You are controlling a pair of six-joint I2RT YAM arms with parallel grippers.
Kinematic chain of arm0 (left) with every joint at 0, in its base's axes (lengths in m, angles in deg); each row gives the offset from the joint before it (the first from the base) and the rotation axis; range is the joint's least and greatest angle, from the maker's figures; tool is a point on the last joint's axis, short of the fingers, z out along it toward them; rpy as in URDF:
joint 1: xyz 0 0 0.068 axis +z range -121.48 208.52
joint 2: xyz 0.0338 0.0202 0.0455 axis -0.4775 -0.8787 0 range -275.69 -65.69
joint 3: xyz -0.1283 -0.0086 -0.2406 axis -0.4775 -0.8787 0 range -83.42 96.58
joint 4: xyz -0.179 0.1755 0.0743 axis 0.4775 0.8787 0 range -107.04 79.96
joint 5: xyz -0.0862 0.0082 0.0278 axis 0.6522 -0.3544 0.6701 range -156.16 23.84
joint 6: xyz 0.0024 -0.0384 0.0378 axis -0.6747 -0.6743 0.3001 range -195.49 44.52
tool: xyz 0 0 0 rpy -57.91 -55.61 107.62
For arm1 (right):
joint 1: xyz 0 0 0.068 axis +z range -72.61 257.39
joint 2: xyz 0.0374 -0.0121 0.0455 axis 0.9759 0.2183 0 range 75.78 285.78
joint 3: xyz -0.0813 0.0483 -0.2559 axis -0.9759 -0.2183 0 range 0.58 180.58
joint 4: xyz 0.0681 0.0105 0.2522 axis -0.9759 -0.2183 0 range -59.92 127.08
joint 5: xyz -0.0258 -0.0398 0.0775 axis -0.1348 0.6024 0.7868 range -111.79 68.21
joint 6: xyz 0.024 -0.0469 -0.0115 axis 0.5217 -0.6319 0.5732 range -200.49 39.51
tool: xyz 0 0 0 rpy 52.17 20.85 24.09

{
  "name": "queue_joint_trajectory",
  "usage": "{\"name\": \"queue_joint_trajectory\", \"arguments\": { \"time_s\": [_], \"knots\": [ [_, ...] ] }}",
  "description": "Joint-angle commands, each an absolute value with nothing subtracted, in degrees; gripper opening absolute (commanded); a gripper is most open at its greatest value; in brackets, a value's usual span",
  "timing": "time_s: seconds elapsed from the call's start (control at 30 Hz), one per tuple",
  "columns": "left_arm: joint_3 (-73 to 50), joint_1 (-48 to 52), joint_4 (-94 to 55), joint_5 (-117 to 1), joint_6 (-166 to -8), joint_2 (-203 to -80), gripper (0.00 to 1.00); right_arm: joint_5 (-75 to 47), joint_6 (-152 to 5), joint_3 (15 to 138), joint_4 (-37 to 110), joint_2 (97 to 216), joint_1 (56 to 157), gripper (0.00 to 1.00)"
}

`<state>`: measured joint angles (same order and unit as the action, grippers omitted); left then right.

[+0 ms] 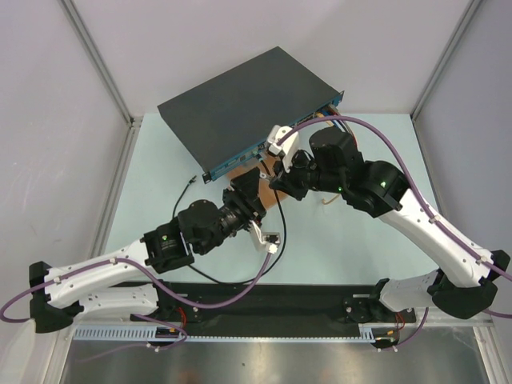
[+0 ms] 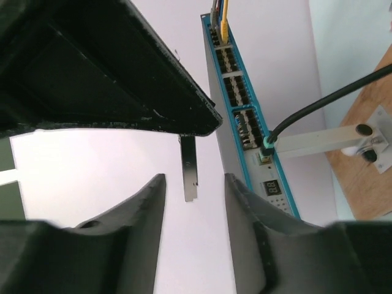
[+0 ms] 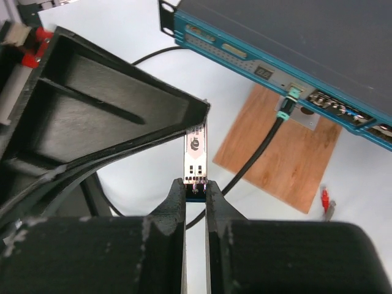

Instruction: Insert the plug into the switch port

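Observation:
The plug (image 3: 195,150) is a thin silver module standing upright, and my right gripper (image 3: 195,184) is shut on its lower end. Its top end goes behind the black body of the left gripper. In the left wrist view the plug (image 2: 190,162) hangs in the gap above my left gripper (image 2: 194,179), which is open, with neither finger touching it. The two grippers (image 1: 250,192) (image 1: 280,180) meet just in front of the switch (image 1: 240,104), a flat black box. Its teal front face (image 3: 245,58) (image 2: 245,122) carries rows of small ports.
A black cable with a teal connector (image 3: 283,113) (image 2: 267,144) is plugged into the switch front, above a brown wooden board (image 3: 275,153). Yellow cables (image 2: 223,15) sit in ports at the far end. A red-tipped connector (image 3: 324,199) lies on the table.

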<state>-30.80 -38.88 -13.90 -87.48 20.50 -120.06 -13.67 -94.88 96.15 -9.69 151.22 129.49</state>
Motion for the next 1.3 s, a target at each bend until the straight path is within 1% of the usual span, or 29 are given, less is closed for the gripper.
{"name": "queue_joint_trajectory", "arguments": {
  "time_s": [0.0,0.03,0.07,0.1,0.17,0.23,0.27,0.3,0.33,0.37,0.4,0.43,0.47,0.5,0.53,0.57,0.6,0.63,0.67,0.7,0.73,0.77,0.83,0.9,1.0,1.1,1.17,1.27],
  "knots": [
    [-29.2,-39.7,-14.8,-87.2,18.5,-119.2,0.53,-15.5,-96.0,96.5,-6.4,149.1,128.1,0.00],
    [-29.0,-39.7,-14.9,-87.5,17.8,-119.1,0.61,-15.1,-95.6,96.0,-6.7,148.6,127.4,0.00],
    [-28.7,-39.5,-14.7,-87.9,15.6,-119.0,0.66,-14.6,-95.3,95.9,-6.8,148.2,125.1,0.00],
    [-27.3,-39.3,-14.0,-88.1,14.0,-118.9,0.75,-12.8,-94.9,95.3,-6.9,147.9,123.7,0.00],
    [-25.2,-38.7,-10.6,-88.1,7.2,-118.7,0.81,-10.8,-94.6,94.3,-7.1,146.6,118.9,0.00],
    [-20.5,-37.4,-7.9,-87.8,0.9,-118.5,0.82,-8.4,-94.4,91.8,-6.8,145.4,115.5,0.00],
    [-18.1,-36.9,-4.0,-86.8,-8.5,-118.5,0.84,-7.1,-94.3,91.1,-6.7,144.4,113.8,0.00],
    [-15.3,-34.8,-1.2,-85.6,-14.7,-118.6,0.86,-5.9,-94.4,90.5,-6.6,144.0,111.3,0.00],
    [-8.9,-32.9,2.3,-82.9,-21.2,-119.4,0.87,-5.6,-94.7,89.5,-6.6,143.5,110.4,0.00],
    [-5.9,-30.4,8.3,-76.8,-33.7,-119.7,0.87,-5.7,-95.2,88.9,-6.4,142.8,109.6,0.00],
    [-3.9,-24.6,9.8,-74.0,-39.4,-119.7,0.87,-5.6,-95.3,88.6,-6.2,142.5,108.1,0.00],
    [-1.8,-21.8,10.5,-72.0,-44.8,-119.4,0.88,-5.7,-95.4,87.3,-5.6,142.1,107.5,0.00],
    [-1.3,-18.6,11.5,-69.6,-53.8,-119.2,0.88,-5.6,-95.6,86.7,-5.2,141.9,106.8,0.00],
    [-1.1,-11.8,12.0,-62.8,-58.3,-119.0,0.89,-5.6,-95.7,85.9,-4.9,141.4,106.2,0.00],
    [-0.9,-8.2,12.3,-59.9,-63.0,-119.0,0.89,-5.6,-95.8,84.7,-4.2,141.3,105.4,0.00],
    [-1.1,-4.4,13.1,-56.3,-72.3,-118.9,0.91,-5.5,-95.9,84.1,-3.9,141.3,105.2,0.00],
    [-2.1,3.1,13.4,-49.4,-77.3,-118.9,0.92,-5.6,-96.0,83.6,-3.6,141.4,104.9,0.00],
    [-3.0,6.8,13.1,-45.1,-86.5,-118.8,0.93,-5.4,-96.2,83.4,-2.9,141.6,104.6,0.00],
    [-4.3,10.4,12.2,-41.4,-91.1,-118.3,0.93,-5.5,-96.4,82.9,-2.7,141.8,104.7,0.00],
    [-6.3,17.6,10.6,-37.5,-95.7,-117.6,0.95,-5.4,-96.7,82.9,-2.2,142.0,104.6,0.00],
    [-11.5,20.8,5.9,-30.3,-104.6,-116.7,0.95,-5.3,-97.2,82.8,-1.6,142.6,104.6,0.00],
    [-16.7,26.4,3.0,-28.1,-108.5,-114.9,0.97,-5.2,-97.4,82.6,-1.2,142.9,104.6,0.00],
    [-20.7,31.2,-2.9,-24.2,-116.2,-113.6,0.98,-4.9,-97.9,82.7,-0.6,144.3,104.6,0.00],
    [-25.4,36.8,-5.5,-22.0,-120.0,-113.2,1.00,-4.7,-98.2,83.0,0.1,145.2,104.5,0.00],
    [-29.3,40.5,-10.1,-19.5,-125.0,-113.4,1.00,-4.0,-98.3,83.9,0.9,147.0,104.5,0.00],
    [-33.5,41.1,-16.8,-17.3,-128.6,-114.4,1.00,-3.3,-98.3,84.9,1.7,148.9,104.5,0.00],
    [-36.2,40.9,-26.1,-15.3,-131.5,-116.0,0.99,-2.9,-98.3,85.1,2.4,149.8,104.5,0.00],
    [-38.1,40.9,-32.0,-14.8,-134.0,-118.7,0.98,-2.7,-98.4,85.3,3.8,150.7,104.5,0.00]
  ]
}}
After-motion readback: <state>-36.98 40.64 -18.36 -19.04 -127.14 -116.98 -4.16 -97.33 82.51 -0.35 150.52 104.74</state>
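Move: The right hand holds the plug. The port area in the switch front is about 11 cm straight ahead of it and 10 cm lower. The black cable's plug sits 8 cm ahead, 4 cm left, 10 cm lower; the red cable end about 11 cm ahead, 9 cm right, far below. From the left hand, already loosened around the plug's free end, the port lies about 9 cm ahead, 5 cm right and 9 cm lower. Left opens wide, withdrawing 18 cm left; right carries the plug forward, right and down, about 15 cm. ##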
